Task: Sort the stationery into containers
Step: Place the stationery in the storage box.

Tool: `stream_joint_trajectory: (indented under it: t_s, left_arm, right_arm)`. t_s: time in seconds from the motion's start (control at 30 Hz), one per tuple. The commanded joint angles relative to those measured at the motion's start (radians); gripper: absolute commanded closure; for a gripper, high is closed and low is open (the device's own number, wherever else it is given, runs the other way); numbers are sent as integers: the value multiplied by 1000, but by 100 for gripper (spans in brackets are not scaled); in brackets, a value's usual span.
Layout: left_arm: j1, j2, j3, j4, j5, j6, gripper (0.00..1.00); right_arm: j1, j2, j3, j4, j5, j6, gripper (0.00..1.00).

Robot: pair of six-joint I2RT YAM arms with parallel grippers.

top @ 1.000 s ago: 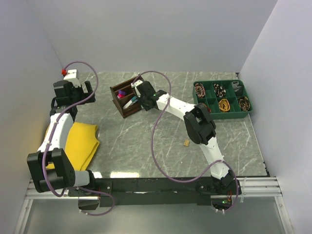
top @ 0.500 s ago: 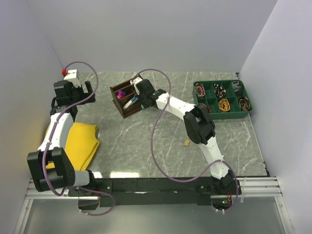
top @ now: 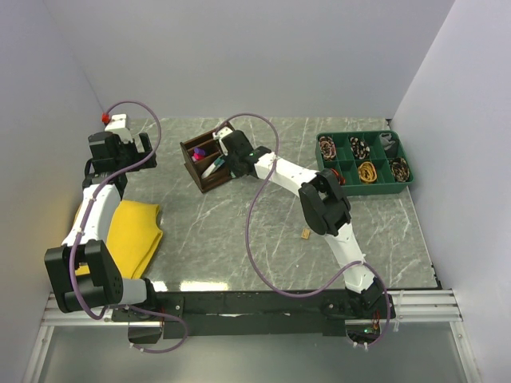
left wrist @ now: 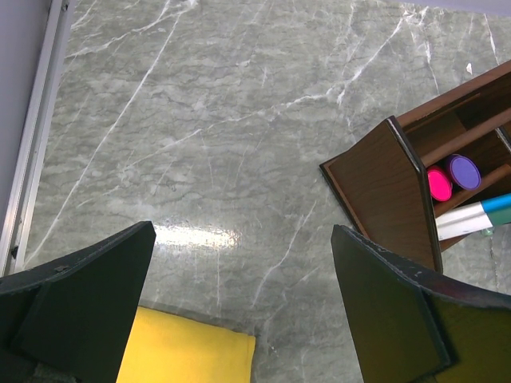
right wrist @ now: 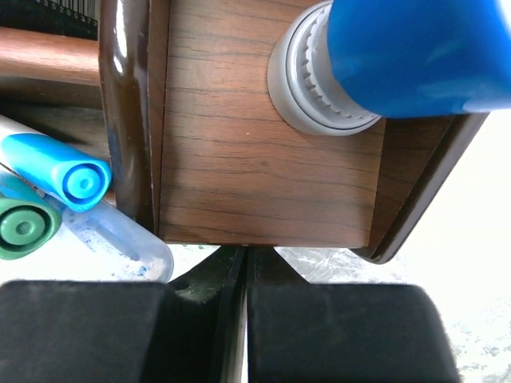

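The dark brown wooden organiser (top: 211, 183) stands at the back middle of the table. My right gripper (top: 226, 156) hangs over its right end, shut, its tips (right wrist: 246, 255) at the edge of a compartment (right wrist: 263, 159) with nothing between them. A blue cylinder (right wrist: 399, 56) stands in that compartment. In the neighbouring slot are a blue-capped marker (right wrist: 76, 179) and a green cap (right wrist: 24, 227). Pink (left wrist: 437, 185) and purple (left wrist: 461, 170) caps show in the organiser (left wrist: 375, 191). A tan piece (top: 306, 234) lies on the table. My left gripper (left wrist: 242, 231) is open, left of the organiser.
A yellow cloth (top: 136, 235) lies at the table's left edge, under my left arm, and its corner (left wrist: 184, 351) shows below the left fingers. A green divided tray (top: 371, 189) with coiled items sits at the back right. White walls enclose three sides.
My right gripper has shifted slightly back over the organiser. The left arm has not moved.
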Motion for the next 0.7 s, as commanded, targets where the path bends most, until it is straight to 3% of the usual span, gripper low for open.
stream_joint_trajectory:
  t_s: [0.0,0.1,0.33,0.5,0.67]
  left_arm:
    - [4,-10,37,31,16,-19,1]
    - [4,-14,41,39,12,-24,0]
    - [4,-37,50,37,10,-38,1]
    - [4,-57,55,28,21,-35,1]
    - [6,-65,52,33,29,-39,1]
  right_arm:
    - [-1,-70,-23,18,21,15,91]
    - [-4,-157,-99,-17,-14,31,70]
    - [-8,-435,-372,-120,-95,44,48]
    - [-36,-660,-708,-162,-136,-175,45]
    - [-171,-822,-919,-222,-233,-306,45]
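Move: My right hand's closed fingertips are low at the storage box's near right corner, under the shelf of its lower compartment. The small yellow block lies about 20 cm back and 21 cm to the right of this hand, some 4 cm lower. The blue bottle stands on the shelf roughly 6 cm ahead and 7 cm higher, and the markers are 6 cm left and 2 cm ahead. From my left hand the yellow block is some 16 cm back, 47 cm right and 18 cm down. I open my right fingers to about half, letting go of the small pale piece in the lower compartment. I draw back and to the right out of the storage box, then rise some 5 cm to clear it and swing quickly over open table towards the yellow block, about 22 cm in all. The hand starts to sink again at the end, fingers tipping about 10 degrees steeper. ##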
